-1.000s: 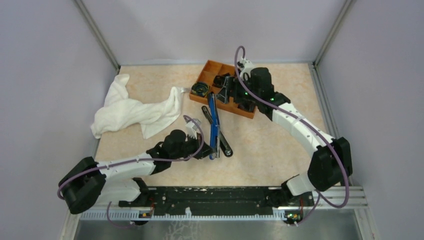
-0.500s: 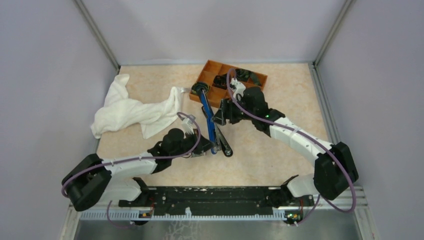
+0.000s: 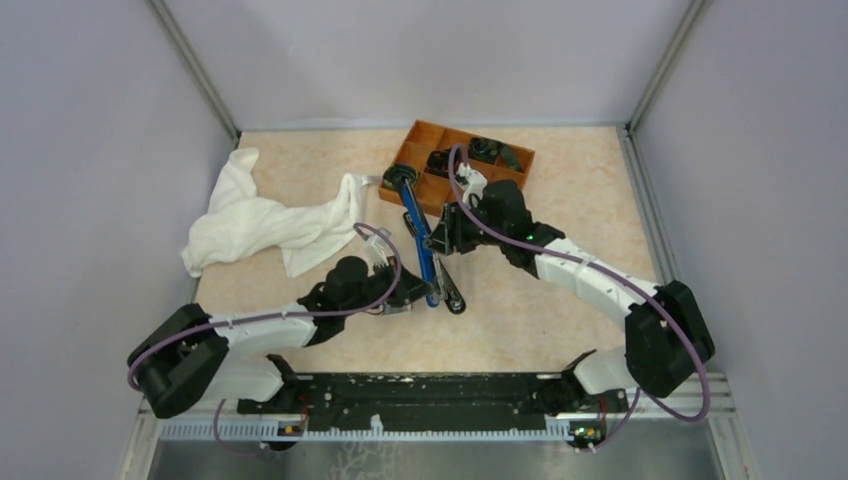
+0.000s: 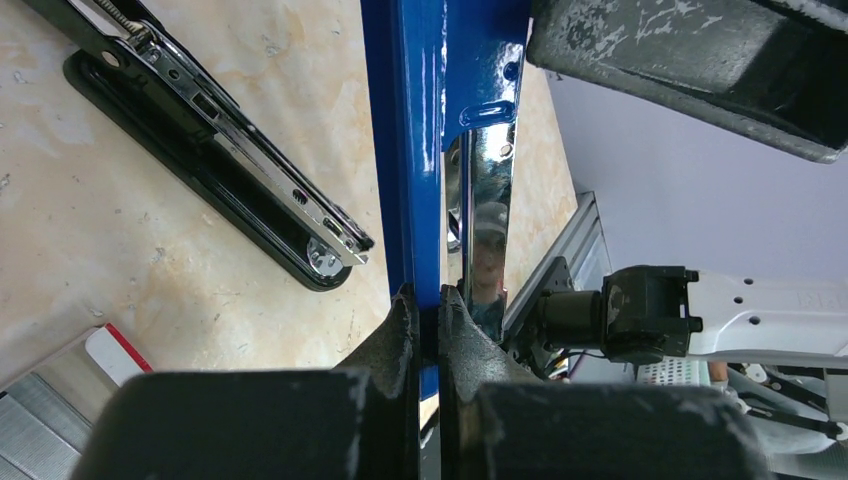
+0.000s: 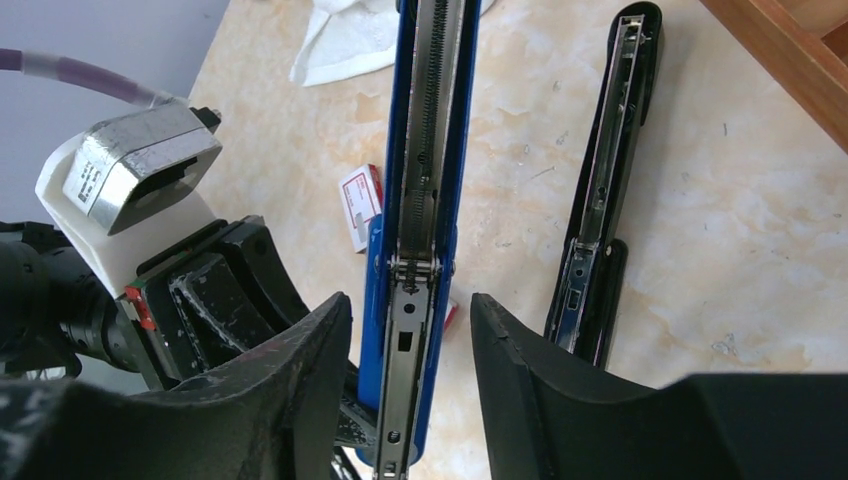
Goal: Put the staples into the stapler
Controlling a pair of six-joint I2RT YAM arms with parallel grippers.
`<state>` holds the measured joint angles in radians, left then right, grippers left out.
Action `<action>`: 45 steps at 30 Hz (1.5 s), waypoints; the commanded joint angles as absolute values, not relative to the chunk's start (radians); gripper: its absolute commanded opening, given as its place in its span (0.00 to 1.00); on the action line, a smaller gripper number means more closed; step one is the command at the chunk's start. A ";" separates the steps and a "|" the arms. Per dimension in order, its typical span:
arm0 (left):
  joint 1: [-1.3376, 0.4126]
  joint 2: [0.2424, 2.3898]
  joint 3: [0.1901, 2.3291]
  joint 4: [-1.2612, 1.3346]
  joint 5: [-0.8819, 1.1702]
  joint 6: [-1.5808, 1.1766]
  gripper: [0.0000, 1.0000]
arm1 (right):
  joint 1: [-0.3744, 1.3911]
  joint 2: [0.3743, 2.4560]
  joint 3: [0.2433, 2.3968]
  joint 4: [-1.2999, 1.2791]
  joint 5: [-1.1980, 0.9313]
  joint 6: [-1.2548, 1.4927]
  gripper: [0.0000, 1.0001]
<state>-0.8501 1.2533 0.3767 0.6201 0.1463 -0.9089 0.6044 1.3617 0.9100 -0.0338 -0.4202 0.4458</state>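
The all-black stapler (image 3: 452,292) lies hinged open on the table, its metal channel up (image 4: 210,140) (image 5: 600,200). My left gripper (image 4: 428,310) (image 3: 405,290) is shut on the edge of a blue-and-black stapler (image 3: 409,203) and holds it raised. My right gripper (image 5: 410,298) (image 3: 437,240) straddles that blue stapler's open rail (image 5: 425,150) with its jaws apart and a gap on both sides. The staples carton (image 5: 362,205), white with a red label, lies on the table under the blue stapler. A silver-grey block of staples (image 4: 30,425) shows beside the carton (image 4: 112,352).
An orange compartment tray (image 3: 425,133) (image 5: 790,50) with black items stands at the back centre, its corner close to my right gripper. A crumpled white towel (image 3: 265,220) lies at the left. Grey walls enclose the table.
My right arm has come from over the orange tray down to the blue stapler, and its jaws have narrowed. The blue stapler's far end has swung toward the tray. The left grip is unchanged.
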 commanded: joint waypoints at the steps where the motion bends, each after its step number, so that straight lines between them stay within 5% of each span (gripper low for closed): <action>1: -0.845 1.262 0.408 0.743 0.175 -0.916 0.00 | 0.623 1.369 0.919 0.024 -0.425 0.426 0.46; 10: -0.844 1.281 0.414 0.777 0.206 -0.935 0.00 | 0.633 1.399 0.924 0.025 -0.428 0.417 0.34; 19: -0.844 1.292 0.410 0.829 0.218 -0.958 0.00 | 0.652 1.418 0.934 0.016 -0.432 0.410 0.32; 23: -0.845 1.295 0.410 0.822 0.220 -0.957 0.00 | 0.652 1.406 0.943 -0.013 -0.410 0.392 0.17; 27: -0.844 1.283 0.401 0.769 0.203 -0.946 0.13 | 0.652 1.383 0.960 -0.077 -0.363 0.340 0.01; 35: -0.845 1.163 0.377 0.571 0.100 -0.886 0.49 | 0.651 1.358 0.992 -0.263 -0.214 0.232 0.00; 45: -0.797 0.967 0.404 0.208 -0.089 -0.793 0.64 | 0.612 1.377 0.969 -0.380 -0.056 0.144 0.00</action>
<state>-0.8322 1.0161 0.3771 0.3832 0.0013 -0.8505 0.6361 1.4075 0.9245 -0.3992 -0.1139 0.1978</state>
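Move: The opened-out blue stapler, its near end still in the left fingers, has its middle almost between the half-open right fingers: about 1 cm ahead, 1 cm left and 1 cm lower. From the right hand, the black stapler lies some 3 cm ahead, 1 cm right and 16 cm below; the open staple tray is about 6 cm back, 7 cm left and 17 cm below. From the left hand, the blue stapler's middle is roughly 8 cm ahead, 2 cm left and 4 cm higher. The blue stapler is pinched about its hinge by the right fingers, which close while that hand sinks some 2 cm and the left keeps its hold; only then do the left fingers open and back off leftward and a little up. The right hand carries it right about 7 cm and farther down, past the black stapler, its fingers tipping some 30 degrees steeper towards the table. ##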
